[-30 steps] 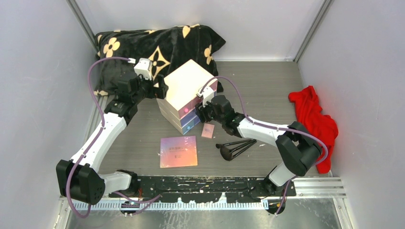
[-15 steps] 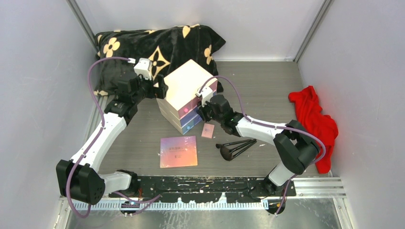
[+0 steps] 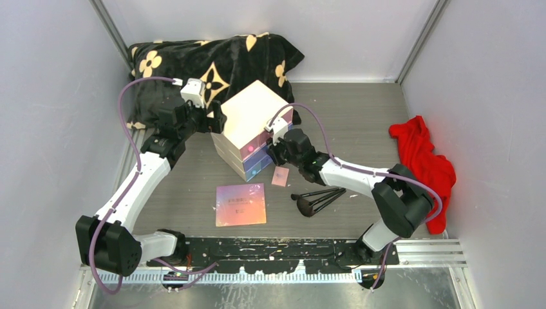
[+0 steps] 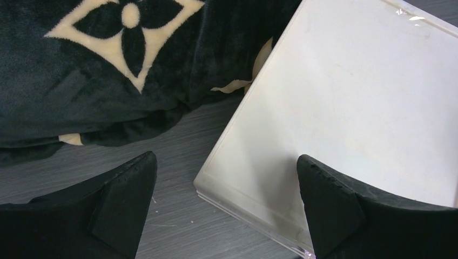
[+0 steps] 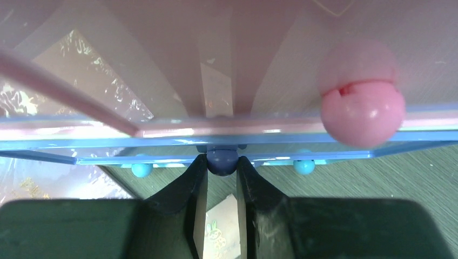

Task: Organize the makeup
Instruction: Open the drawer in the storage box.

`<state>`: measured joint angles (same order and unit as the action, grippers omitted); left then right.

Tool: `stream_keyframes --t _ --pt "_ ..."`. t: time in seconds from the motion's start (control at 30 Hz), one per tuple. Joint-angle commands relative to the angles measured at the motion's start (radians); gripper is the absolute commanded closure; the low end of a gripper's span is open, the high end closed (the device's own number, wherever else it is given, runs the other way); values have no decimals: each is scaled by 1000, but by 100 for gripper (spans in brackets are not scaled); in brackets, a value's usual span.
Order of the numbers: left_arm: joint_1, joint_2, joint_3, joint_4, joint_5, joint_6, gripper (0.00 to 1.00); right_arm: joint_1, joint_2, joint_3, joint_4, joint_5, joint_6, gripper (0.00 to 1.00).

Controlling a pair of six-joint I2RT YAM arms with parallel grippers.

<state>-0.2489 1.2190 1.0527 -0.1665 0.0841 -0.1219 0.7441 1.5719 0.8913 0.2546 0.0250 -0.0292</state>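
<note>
The flat iridescent palette [image 3: 241, 204] lies on the table in front of the cream drawer box [image 3: 251, 125]. A tiny pink compact [image 3: 281, 176] and the black-handled brushes [image 3: 319, 199] lie to its right. My right gripper [image 5: 222, 164] is shut on the dark blue knob [image 5: 222, 162] of a blue drawer, below the pink drawer's knob [image 5: 362, 108]. The compact [image 5: 220, 226] shows under its fingers. My left gripper [image 4: 227, 178] is open and straddles the box's left corner [image 4: 259, 178]; one finger is over the box top, and whether it touches I cannot tell.
A black blanket with cream flowers [image 3: 206, 64] lies bunched behind the box, close to the left gripper [image 3: 216, 119]. A red cloth [image 3: 425, 161] lies at the right wall. Grey walls enclose the table on three sides.
The right gripper has closed further at the drawer fronts. The left arm, the box and the loose makeup have not moved.
</note>
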Motion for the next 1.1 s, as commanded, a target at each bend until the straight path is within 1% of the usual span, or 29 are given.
stream_keyframes --t 0.0,0.47,1.07 --pt "1 -4 -12 -62 -38 45 0 -1 -106 -25 -4 23 -13 97" --pt "1 12 -12 -60 -43 50 0 0 -206 -129 -56 26 -8 97" --pt "1 23 -11 -60 -38 51 0 0 -419 -332 -92 82 41 98"
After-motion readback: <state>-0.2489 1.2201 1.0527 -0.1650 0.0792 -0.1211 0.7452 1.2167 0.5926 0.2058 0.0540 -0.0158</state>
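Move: At the front of the storage box, the right hand already grips the dark blue knob of the middle drawer, which sits right at the fingertips. The pink drawers' knobs stand some 6 cm higher: one about 5 cm ahead and 3 cm right, the other 5 cm left and 1 cm back. The pink card lies 5 cm back, 4 cm right and 9 cm below. From the idle left hand the blue knob is roughly 14 cm right, 5 cm back and 13 cm lower. Pulling straight away from the box front, the right hand draws the pinched blue knob back and to the right in equal parts, about 8 cm in all and nearly level, out over the pink card. The fingers keep their hold and the wrist hardly turns; the pull eases a little midway, then picks up again. ##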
